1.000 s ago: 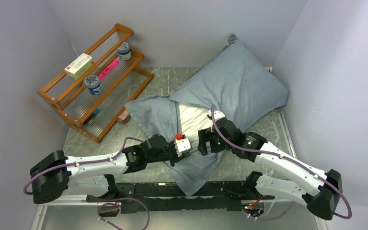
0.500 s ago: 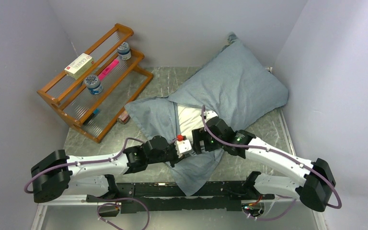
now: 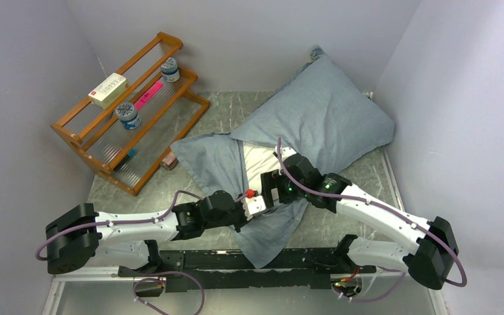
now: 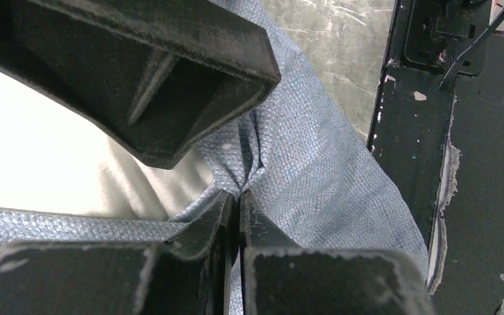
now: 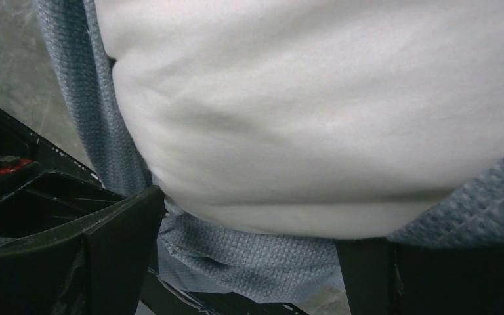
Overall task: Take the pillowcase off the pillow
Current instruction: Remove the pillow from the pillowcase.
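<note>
The slate blue-grey pillowcase (image 3: 321,125) still covers most of the pillow at the back right. Its open end trails toward the near edge, as a loose flap (image 3: 269,230). The white pillow (image 3: 257,164) shows bare at that opening. My left gripper (image 3: 264,209) (image 4: 239,197) is shut on a pinched fold of pillowcase (image 4: 315,164) right beside the white pillow (image 4: 39,164). My right gripper (image 3: 270,189) (image 5: 246,262) stands open, with its fingers (image 5: 118,256) on either side of the pillow (image 5: 302,98) end and pillowcase cloth (image 5: 256,256) under it.
A wooden two-tier rack (image 3: 79,134) with two jars (image 3: 129,115), a white box (image 3: 107,90) and a pink item stands at the back left. Grey walls close in the left, back and right sides. A black rail (image 3: 223,259) runs along the near edge.
My right gripper has moved left and forward onto the pillow's bare end, and its jaws have spread wider. My left gripper has kept its hold and shifted slightly right.
</note>
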`<state>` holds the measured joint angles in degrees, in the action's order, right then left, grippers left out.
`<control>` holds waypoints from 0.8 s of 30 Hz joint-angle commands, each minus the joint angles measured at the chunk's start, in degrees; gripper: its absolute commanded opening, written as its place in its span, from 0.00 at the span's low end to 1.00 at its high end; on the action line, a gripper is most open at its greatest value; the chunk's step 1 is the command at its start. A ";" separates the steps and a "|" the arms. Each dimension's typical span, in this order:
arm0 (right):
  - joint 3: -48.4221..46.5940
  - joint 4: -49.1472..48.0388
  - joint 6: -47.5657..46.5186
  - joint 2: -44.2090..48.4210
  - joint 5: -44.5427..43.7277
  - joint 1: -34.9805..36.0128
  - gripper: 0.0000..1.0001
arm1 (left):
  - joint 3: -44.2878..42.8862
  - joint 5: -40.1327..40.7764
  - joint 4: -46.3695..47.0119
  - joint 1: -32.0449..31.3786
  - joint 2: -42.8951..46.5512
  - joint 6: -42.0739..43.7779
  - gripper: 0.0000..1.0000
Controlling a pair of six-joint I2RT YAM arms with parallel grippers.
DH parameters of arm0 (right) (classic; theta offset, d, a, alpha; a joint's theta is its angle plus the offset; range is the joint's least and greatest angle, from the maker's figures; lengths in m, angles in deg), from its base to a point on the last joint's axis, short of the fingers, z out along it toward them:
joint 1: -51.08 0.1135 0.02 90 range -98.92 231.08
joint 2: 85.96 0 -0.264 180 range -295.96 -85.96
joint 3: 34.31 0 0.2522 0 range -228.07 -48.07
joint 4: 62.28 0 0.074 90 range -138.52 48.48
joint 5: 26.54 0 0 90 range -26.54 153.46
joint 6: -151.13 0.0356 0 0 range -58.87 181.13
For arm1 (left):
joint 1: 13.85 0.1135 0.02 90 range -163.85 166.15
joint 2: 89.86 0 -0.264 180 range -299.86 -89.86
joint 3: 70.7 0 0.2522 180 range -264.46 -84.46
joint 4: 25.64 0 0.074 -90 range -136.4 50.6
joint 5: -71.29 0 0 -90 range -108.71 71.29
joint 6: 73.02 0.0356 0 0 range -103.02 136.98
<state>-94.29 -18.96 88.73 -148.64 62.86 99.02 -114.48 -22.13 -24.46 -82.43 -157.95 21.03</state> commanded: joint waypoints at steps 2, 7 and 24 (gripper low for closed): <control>-2.41 -9.43 -0.38 -1.29 2.93 0.04 0.98 | -0.92 -7.50 -6.36 -3.61 -0.57 -1.86 0.09; 1.23 -12.03 -1.00 -4.16 1.30 0.03 0.97 | -1.37 -8.20 -6.08 -4.37 0.82 -2.17 0.09; -8.98 -22.00 -4.37 -12.25 10.18 -0.92 0.23 | -0.48 -9.66 -4.67 -4.68 2.45 -2.90 0.08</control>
<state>-97.00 -24.55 84.99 -158.56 65.11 97.71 -115.34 -21.74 -26.28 -83.87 -156.09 20.99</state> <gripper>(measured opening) 0.323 0.090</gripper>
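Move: The exposed white end of the pillow lies just beyond the right hand's wide-open fingers, about 2 cm ahead, 2 cm to its left and 3 cm below. The case hem, still pinched by the left hand, is roughly 6 cm back from the right hand, 1 cm left and 1 cm lower; the covered bulk of the pillow spreads some 22 cm ahead and 18 cm right. From the left hand, the pillow end lies about 6 cm ahead, neither left nor right. The right fingers close from wide open to about a third on the pillow's white end and pinch it: the hand first dips nearly 3 cm onto the end while easing forward and left, then goes on about 3 cm that way as it shuts, lifting 1 cm at the finish. The left hand keeps its pinch on the pillowcase hem and draws it about 1 cm up and 1 cm back. ##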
